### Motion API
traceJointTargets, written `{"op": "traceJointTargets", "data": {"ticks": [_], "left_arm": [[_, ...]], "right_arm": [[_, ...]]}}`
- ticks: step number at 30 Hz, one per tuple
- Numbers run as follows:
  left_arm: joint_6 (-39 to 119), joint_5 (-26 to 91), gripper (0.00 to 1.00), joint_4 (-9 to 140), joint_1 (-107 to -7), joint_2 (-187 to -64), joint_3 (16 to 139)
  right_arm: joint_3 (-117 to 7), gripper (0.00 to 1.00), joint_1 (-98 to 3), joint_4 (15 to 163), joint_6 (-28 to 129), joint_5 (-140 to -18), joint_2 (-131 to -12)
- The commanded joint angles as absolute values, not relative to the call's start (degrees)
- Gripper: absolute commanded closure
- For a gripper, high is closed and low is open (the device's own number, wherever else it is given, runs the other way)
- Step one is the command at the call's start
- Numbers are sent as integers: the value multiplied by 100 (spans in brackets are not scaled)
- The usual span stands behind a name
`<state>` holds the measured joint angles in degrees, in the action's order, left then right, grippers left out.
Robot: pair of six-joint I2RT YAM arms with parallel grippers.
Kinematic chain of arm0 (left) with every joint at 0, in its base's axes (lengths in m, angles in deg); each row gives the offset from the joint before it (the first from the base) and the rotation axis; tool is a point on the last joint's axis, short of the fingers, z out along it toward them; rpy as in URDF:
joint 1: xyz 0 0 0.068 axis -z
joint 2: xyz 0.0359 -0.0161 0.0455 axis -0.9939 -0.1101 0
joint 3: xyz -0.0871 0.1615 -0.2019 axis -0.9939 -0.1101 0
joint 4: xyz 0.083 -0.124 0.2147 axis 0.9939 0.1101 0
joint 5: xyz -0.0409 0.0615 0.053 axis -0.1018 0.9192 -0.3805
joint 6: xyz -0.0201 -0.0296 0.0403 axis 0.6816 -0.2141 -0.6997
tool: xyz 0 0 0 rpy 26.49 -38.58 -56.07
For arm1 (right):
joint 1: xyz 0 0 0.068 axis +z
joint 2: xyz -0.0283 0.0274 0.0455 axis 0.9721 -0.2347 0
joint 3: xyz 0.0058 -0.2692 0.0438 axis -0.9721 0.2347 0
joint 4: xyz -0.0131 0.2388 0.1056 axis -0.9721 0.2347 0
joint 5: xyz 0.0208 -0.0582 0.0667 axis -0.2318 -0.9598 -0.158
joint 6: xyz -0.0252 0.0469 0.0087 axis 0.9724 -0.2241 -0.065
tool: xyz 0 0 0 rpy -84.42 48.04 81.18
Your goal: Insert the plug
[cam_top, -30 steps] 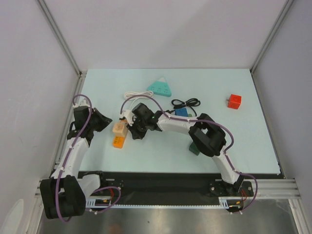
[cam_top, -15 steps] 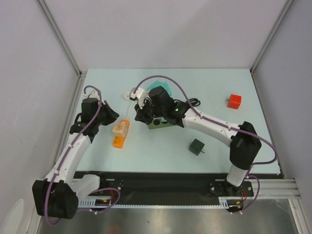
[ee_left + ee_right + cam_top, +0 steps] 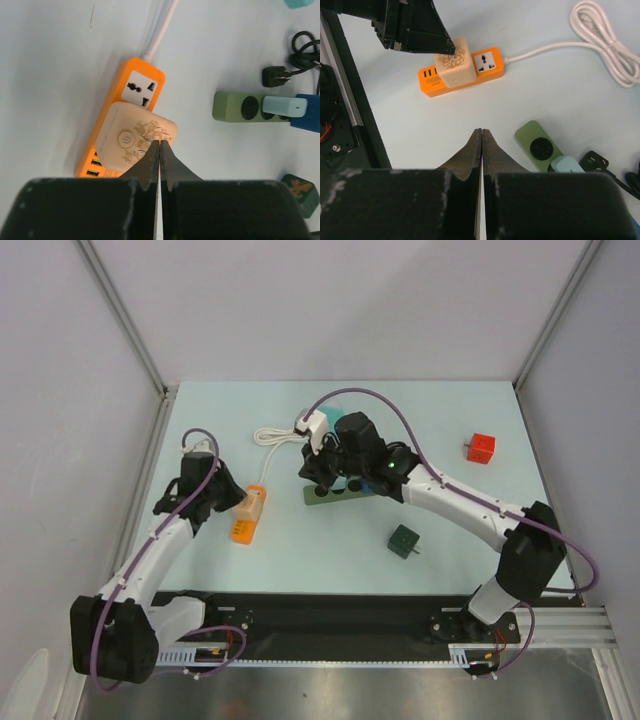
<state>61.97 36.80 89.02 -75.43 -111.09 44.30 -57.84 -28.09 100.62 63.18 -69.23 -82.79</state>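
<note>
A cream plug (image 3: 131, 143) with a power symbol sits on the orange power strip (image 3: 142, 86), next to its free socket. My left gripper (image 3: 159, 143) is shut with nothing held, its tips over the plug's left edge. From above, the left gripper (image 3: 233, 502) is at the strip (image 3: 250, 520) on its left side. In the right wrist view the plug (image 3: 453, 67) sits on the strip (image 3: 487, 66) with the left fingers (image 3: 420, 32) against it. My right gripper (image 3: 481, 131) is shut and empty over bare table, away from the strip, near a green strip (image 3: 536, 145).
A green power strip (image 3: 335, 493) holding a pale blue adapter (image 3: 284, 106) lies under the right wrist. A dark green cube (image 3: 404, 540), a red cube (image 3: 481, 448), a coiled white cable (image 3: 280, 435) and a black cord plug (image 3: 275, 76) lie around.
The right gripper has drawn back from the orange strip to the right, leaving the cream plug on it. The left gripper has moved in to the plug.
</note>
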Motion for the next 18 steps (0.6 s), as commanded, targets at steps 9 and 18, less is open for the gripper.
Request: {"op": "traceJointTargets", "data": {"ticks": [9,18], "left_arm": [[6262,3837,100,9012,-6392,-11139,5031],[6166,4610,100,8721,-5775,-12668,5223]], "right_arm": [[-5541,60,-3001,10084,5422,-8622,-7000],[-4874,0,-3265,9708,4867,-9422,-6077]]}}
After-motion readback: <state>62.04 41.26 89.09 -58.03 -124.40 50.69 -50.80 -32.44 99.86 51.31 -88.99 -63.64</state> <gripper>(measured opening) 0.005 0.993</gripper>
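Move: The beige cube plug is right beneath the shut left fingertips, its middle about 4 cm down. It sits on the orange strip, whose middle is some 2 cm back, 2 cm right and 8 cm below; the green block is about 25 cm right, 4 cm farther out. For the right hand, the red plug lies some 38 cm right, 14 cm ahead and 18 cm below, the green block 8 cm right, 3 cm ahead, and the dark green plug 21 cm right, 10 cm back. The shut left fingertips come free of the beige cube's top, hop up about 5 cm and over to the right, then sink past its right side to finish low over bare table, turned slightly clockwise. Meanwhile the right hand climbs and swings some 10 cm right over the green block, towards the red plug's side, turning clockwise and spreading its fingers wide. ##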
